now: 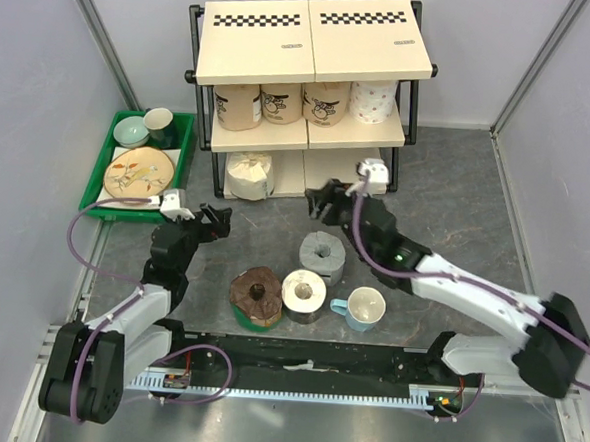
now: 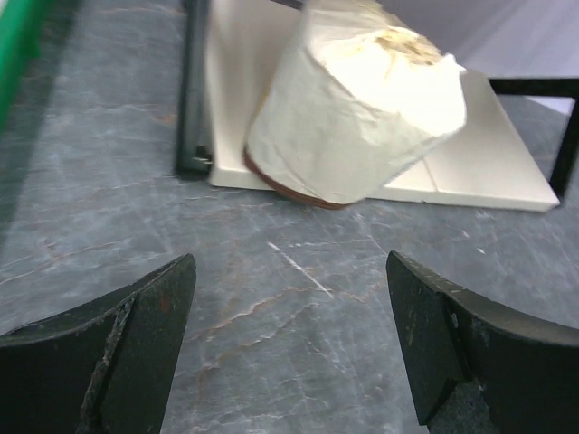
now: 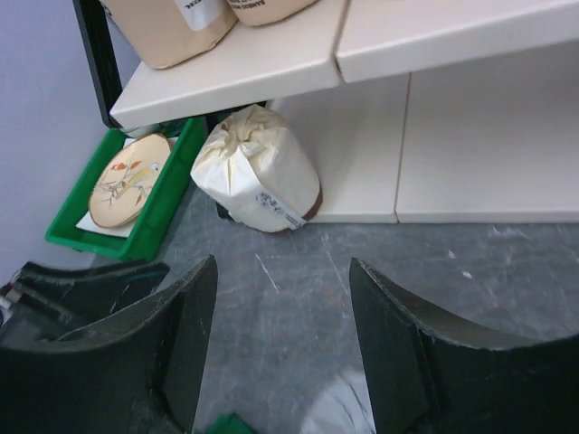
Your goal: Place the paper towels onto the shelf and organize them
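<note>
The shelf stands at the back. Its middle tier holds three tan paper towels and a white patterned one. A white wrapped roll sits tilted at the front edge of the bottom board; the wrist views show it too. On the table stand a grey roll, a dark brown roll and a cream roll. My left gripper is open and empty, just short of the wrapped roll. My right gripper is open and empty above the grey roll.
A green tray of dishes lies left of the shelf, also in the right wrist view. A white mug with a light-blue handle stands right of the cream roll. The shelf's black frame post is left of the wrapped roll.
</note>
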Tool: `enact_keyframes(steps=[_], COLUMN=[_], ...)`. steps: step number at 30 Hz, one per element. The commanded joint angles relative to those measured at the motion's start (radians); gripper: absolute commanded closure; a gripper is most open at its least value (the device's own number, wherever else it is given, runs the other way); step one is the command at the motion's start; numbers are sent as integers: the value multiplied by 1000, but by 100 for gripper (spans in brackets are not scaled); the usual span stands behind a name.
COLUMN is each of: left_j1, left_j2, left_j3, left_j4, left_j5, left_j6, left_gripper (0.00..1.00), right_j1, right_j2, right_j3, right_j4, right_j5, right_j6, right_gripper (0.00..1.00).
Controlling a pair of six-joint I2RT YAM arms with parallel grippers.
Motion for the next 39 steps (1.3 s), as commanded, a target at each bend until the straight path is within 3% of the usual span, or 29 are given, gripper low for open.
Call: enact_keyframes(steps=[1, 4, 8, 17, 31, 39], left_j1=[-9, -33, -160, -357, -388, -391], left_j2=[21, 43, 115, 259, 405, 502], left_j3=[86, 106, 168, 287, 383, 446], left_j4=[20, 29, 11, -55, -61, -45], left_j5=[112, 112, 39, -196, -406, -454], left_j6=[-1, -18, 35, 112, 134, 152], left_gripper=[8, 8, 9, 9, 11, 11], right_j1=[25, 31, 34, 36, 36, 36], right_j2=[-264, -431, -587, -692, -734, -737], right_j3=[-153, -228, -242, -251, -271, -282], right_j4=[-131, -241, -396, -490, -517, -511], right_j5=[49, 63, 74, 100, 117, 127], right_j6=[124, 173, 181, 198, 213, 210], right_gripper=[32, 32, 33, 33, 32, 32])
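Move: For the open left hand, the cream-wrapped roll on the bottom shelf lies about 12 cm ahead, 11 cm right and 4 cm lower; the green tray is some 13 cm ahead, 16 cm left and 11 cm lower. The empty right hand has the grey roll almost directly beneath, about 19 cm down and 1 cm left; from that roll, the white-topped roll stands 9 cm back and 4 cm left, and the blue mug 11 cm back and 10 cm right. The left hand, jaws kept wide open, rises a little and swings some 10 cm right until it is lined up with the cream-wrapped roll, then eases about 6 cm forward towards the roll's front while sinking slightly and rolling its left side up. Meanwhile the empty right hand clears out back and to the right, away from the shelf and that roll, quickly at first, then hangs nearly still with its fingers part open. ##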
